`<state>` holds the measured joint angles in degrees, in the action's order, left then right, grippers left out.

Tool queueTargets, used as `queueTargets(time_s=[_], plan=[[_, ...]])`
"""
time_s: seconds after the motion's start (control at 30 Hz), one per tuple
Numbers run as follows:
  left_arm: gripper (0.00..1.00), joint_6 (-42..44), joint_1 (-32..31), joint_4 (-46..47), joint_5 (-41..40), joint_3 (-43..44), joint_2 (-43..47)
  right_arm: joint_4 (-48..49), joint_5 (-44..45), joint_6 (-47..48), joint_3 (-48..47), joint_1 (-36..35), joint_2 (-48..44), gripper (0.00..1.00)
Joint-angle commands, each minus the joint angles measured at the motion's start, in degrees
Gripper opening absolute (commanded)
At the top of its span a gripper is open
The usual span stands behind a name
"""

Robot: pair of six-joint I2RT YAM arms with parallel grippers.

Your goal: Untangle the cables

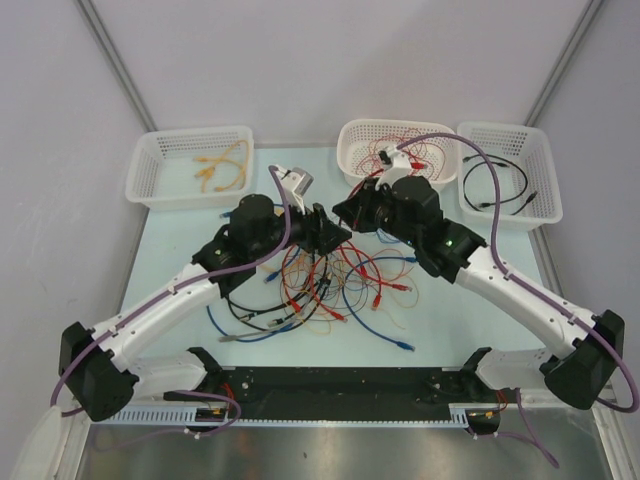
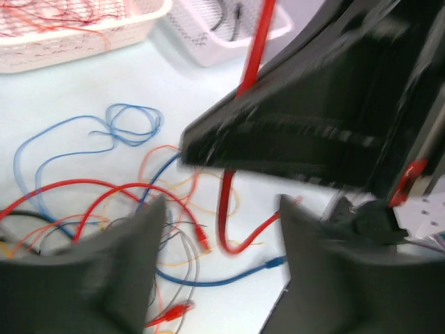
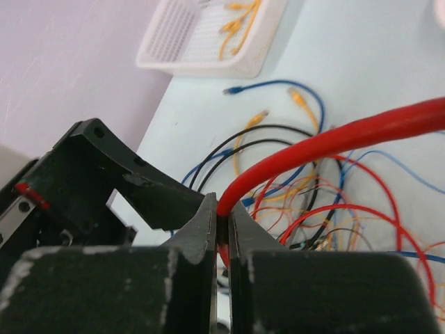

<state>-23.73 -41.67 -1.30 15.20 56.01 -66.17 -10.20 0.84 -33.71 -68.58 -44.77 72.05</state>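
Note:
The cables [image 1: 330,285] lie tangled in red, orange, blue and black loops on the pale table between the arms. My right gripper [image 3: 222,210] is shut on a thick red cable [image 3: 334,142], which arcs up and to the right out of its fingertips. My left gripper [image 2: 221,205] is open, its blurred fingers [image 2: 142,236] on either side of the same red cable [image 2: 225,209], which hangs down and curls on the table without touching them. In the top view both grippers meet above the tangle, the left gripper [image 1: 322,233] beside the right gripper [image 1: 350,213].
Three white baskets stand along the far edge: the left basket [image 1: 150,190] holds orange cables, the middle basket [image 1: 350,140] red cables, the right basket [image 1: 540,170] a black cable. Purple hoses run along both arms. A blue cable [image 1: 385,335] trails toward the near edge.

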Motion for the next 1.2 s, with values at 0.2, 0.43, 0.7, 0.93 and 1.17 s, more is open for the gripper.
queueTargets(time_s=[0.2, 0.43, 0.7, 0.93, 1.17], plan=[[0.99, -9.05, 1.15, -7.13, -31.62, -7.13, 13.95, 2.54, -7.07, -7.05, -0.24, 22.51, -1.74, 0.0], [1.0, -13.45, 2.73, -7.58, -33.58, -14.78, 20.73, 18.34, -8.41, -27.09, -0.33, 34.4, 11.41, 0.0], [1.0, -14.33, 2.82, -7.31, -31.29, -18.48, 20.03, 39.98, -4.1, -37.04, -11.12, 34.58, 29.62, 0.0], [1.0, -12.4, 3.26, -5.29, -29.8, -19.8, 19.68, 41.42, -6.99, -31.7, -24.83, 34.32, 40.97, 0.0], [1.0, -11.96, 3.35, -3.36, -27.86, -20.32, 17.39, 25.24, 1.51, -4.04, -46.87, 31.33, 47.73, 0.0]])
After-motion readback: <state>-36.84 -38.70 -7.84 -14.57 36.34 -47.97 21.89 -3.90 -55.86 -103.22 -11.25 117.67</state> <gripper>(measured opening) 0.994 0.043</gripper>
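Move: The right hand, with the thick red cable pinched in it, has the middle white basket, holding thin red cables, about 32 cm ahead, 15 cm to its right and 27 cm below. The basket with black cables stands some 29 cm ahead and 44 cm right, equally low; the light-blue cable lies about 11 cm ahead, 13 cm right and 31 cm down. From the left hand the tangle's middle is roughly 3 cm ahead, 6 cm left and 28 cm below. Keeping its pinch on the thick red cable, the right hand swings to the right and then carries on forward to the middle basket, ending some 34 cm farther out and 14 cm to the right, turned about 30 degrees clockwise with its left side rolled up, having dipped a little on the way before rising again. The left hand, clear of the cable, spreads its part-open fingers wide, pulls some 12 cm to the left while turning about 35 degrees counter-clockwise, and then sinks about 8 cm over the left part of the tangle without touching it. ##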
